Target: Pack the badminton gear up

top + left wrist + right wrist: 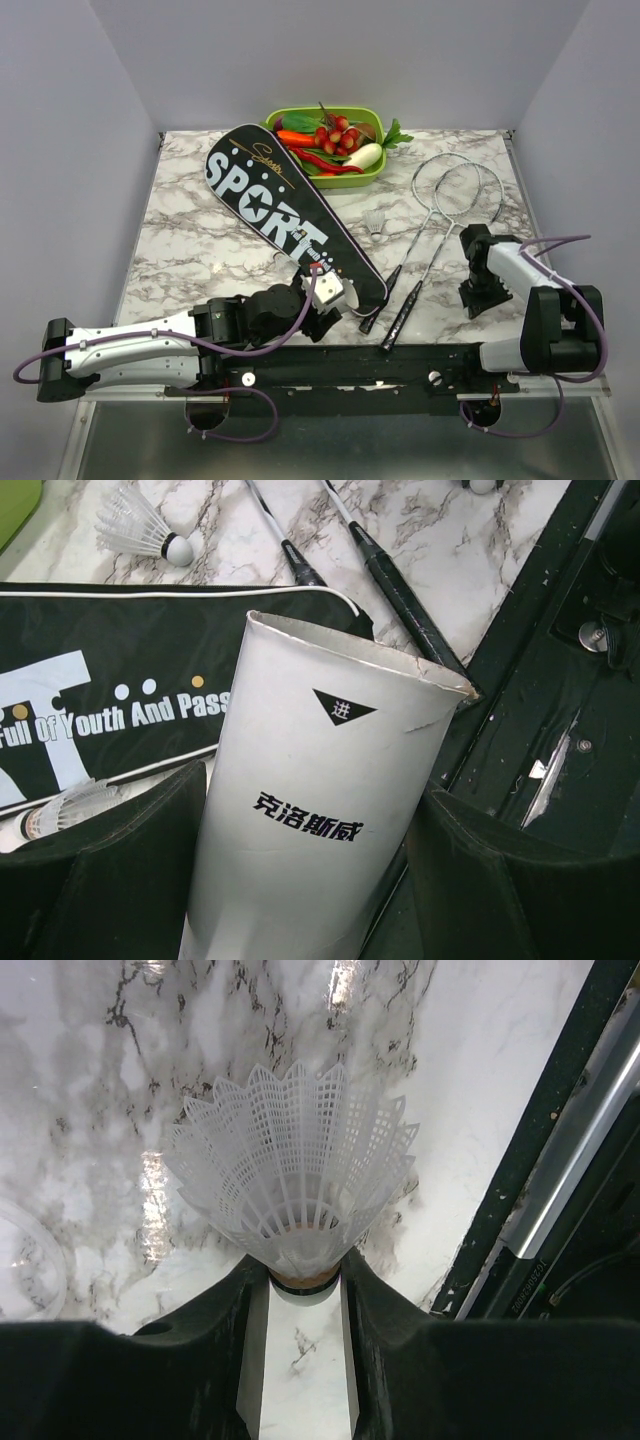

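Observation:
My right gripper is shut on the cork base of a white plastic shuttlecock, just above the marble table; in the top view that gripper points down at the right. My left gripper is shut on a white cardboard tube with black lettering, held over the narrow end of the black "SPORT" bag. A second shuttlecock lies between the bag and the two silver rackets. A third shuttlecock rests against the bag.
A green tray of toy vegetables stands at the back, touching the bag's wide end. The racket handles reach toward the black base rail at the near edge. Grey walls close in the table on three sides.

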Available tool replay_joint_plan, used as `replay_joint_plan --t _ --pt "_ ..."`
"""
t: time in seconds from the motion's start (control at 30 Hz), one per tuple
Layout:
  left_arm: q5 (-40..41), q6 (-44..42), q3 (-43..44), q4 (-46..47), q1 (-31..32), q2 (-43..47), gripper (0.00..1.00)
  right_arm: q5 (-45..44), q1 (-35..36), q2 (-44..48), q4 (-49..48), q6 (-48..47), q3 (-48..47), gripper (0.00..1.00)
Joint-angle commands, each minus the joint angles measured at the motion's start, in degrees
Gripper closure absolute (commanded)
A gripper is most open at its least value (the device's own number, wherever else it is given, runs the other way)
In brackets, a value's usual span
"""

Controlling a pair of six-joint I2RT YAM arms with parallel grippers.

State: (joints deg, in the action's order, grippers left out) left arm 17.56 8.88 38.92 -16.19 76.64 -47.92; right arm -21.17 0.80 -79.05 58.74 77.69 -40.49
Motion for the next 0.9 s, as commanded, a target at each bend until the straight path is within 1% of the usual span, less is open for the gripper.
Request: replay_joint_plan --t 0.0,0.1,0.13,0.23,0.3,0.37,0.43,0.5,0.57,0.6,0.73,0.87 --pt "1.95 14.85 -0.51 -8.07 0.18 0.90 1.00 -2.48 0.08 3.53 0.32 -2.36 -0.55 0.80" --pt "1.86 14.23 0.46 -8.95 0.18 1.69 1.00 -0.64 0.08 9.51 0.50 -5.00 -1.26 0.80" --pt "2.12 14.06 0.72 -9.73 0.26 1.86 1.00 -0.19 0.26 12.74 0.67 -5.96 -1.61 0.80" --pt "2.48 12.91 2.13 -11.58 0.18 2.04 1.00 2.00 1.83 16.80 0.85 -8.51 -3.98 0.80" --pt "2.83 11.95 3.00 -12.29 0.18 2.22 1.00 3.14 5.15 19.53 1.46 -8.35 -5.99 0.80" --pt "3.00 11.42 3.53 -13.26 0.09 2.31 1.00 4.11 7.71 21.03 1.55 -6.51 -6.88 0.80" --pt "3.18 11.16 3.80 -14.31 0.09 2.31 1.00 5.43 12.02 21.21 0.59 -4.05 -7.76 0.80" --pt "3.27 11.33 4.15 -14.84 0.18 2.57 1.00 6.22 16.14 19.38 -1.34 -2.55 -8.37 0.80" --pt "3.18 12.12 4.24 -15.63 0.18 2.74 1.00 6.40 18.70 16.74 -3.70 -0.70 -9.69 0.79" --pt "3.09 12.47 4.33 -15.89 0.09 2.92 1.00 6.49 20.89 13.25 -4.24 -0.35 -10.39 0.79" --pt "3.36 14.67 5.29 -17.82 0.09 3.36 1.00 6.14 24.07 4.63 -6.44 0.80 -14.35 0.78" --pt "3.53 16.16 6.34 -19.23 0.18 3.89 1.00 6.14 24.87 -0.31 -12.14 0.27 -14.79 0.74"
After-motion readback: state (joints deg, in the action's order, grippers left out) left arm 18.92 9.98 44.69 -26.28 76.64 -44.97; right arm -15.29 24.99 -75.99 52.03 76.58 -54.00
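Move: Some 32 cm to the left of the right hand, a few centimetres back and roughly 19 cm higher, is the tube mouth that its gripped shuttlecock is meant for. On the way, at table height, lie the near racket handle, about 19 cm left and 2 cm back, and the far racket handle, about 24 cm left and 4 cm forward. From the left hand, still gripping the tube, the held shuttlecock is about 40 cm right, 8 cm forward and 17 cm lower. Lifting the already pinched shuttlecock off the table, the right hand climbs about 9 cm, then swings left and forward over the racket handles towards the tube, ending some 13 cm left and 8 cm forward after sinking a little. Its wrist turns some 25 degrees counter-clockwise and swings the fingertips forward and left. The left hand keeps its grip and eases the tube slightly up and left. ##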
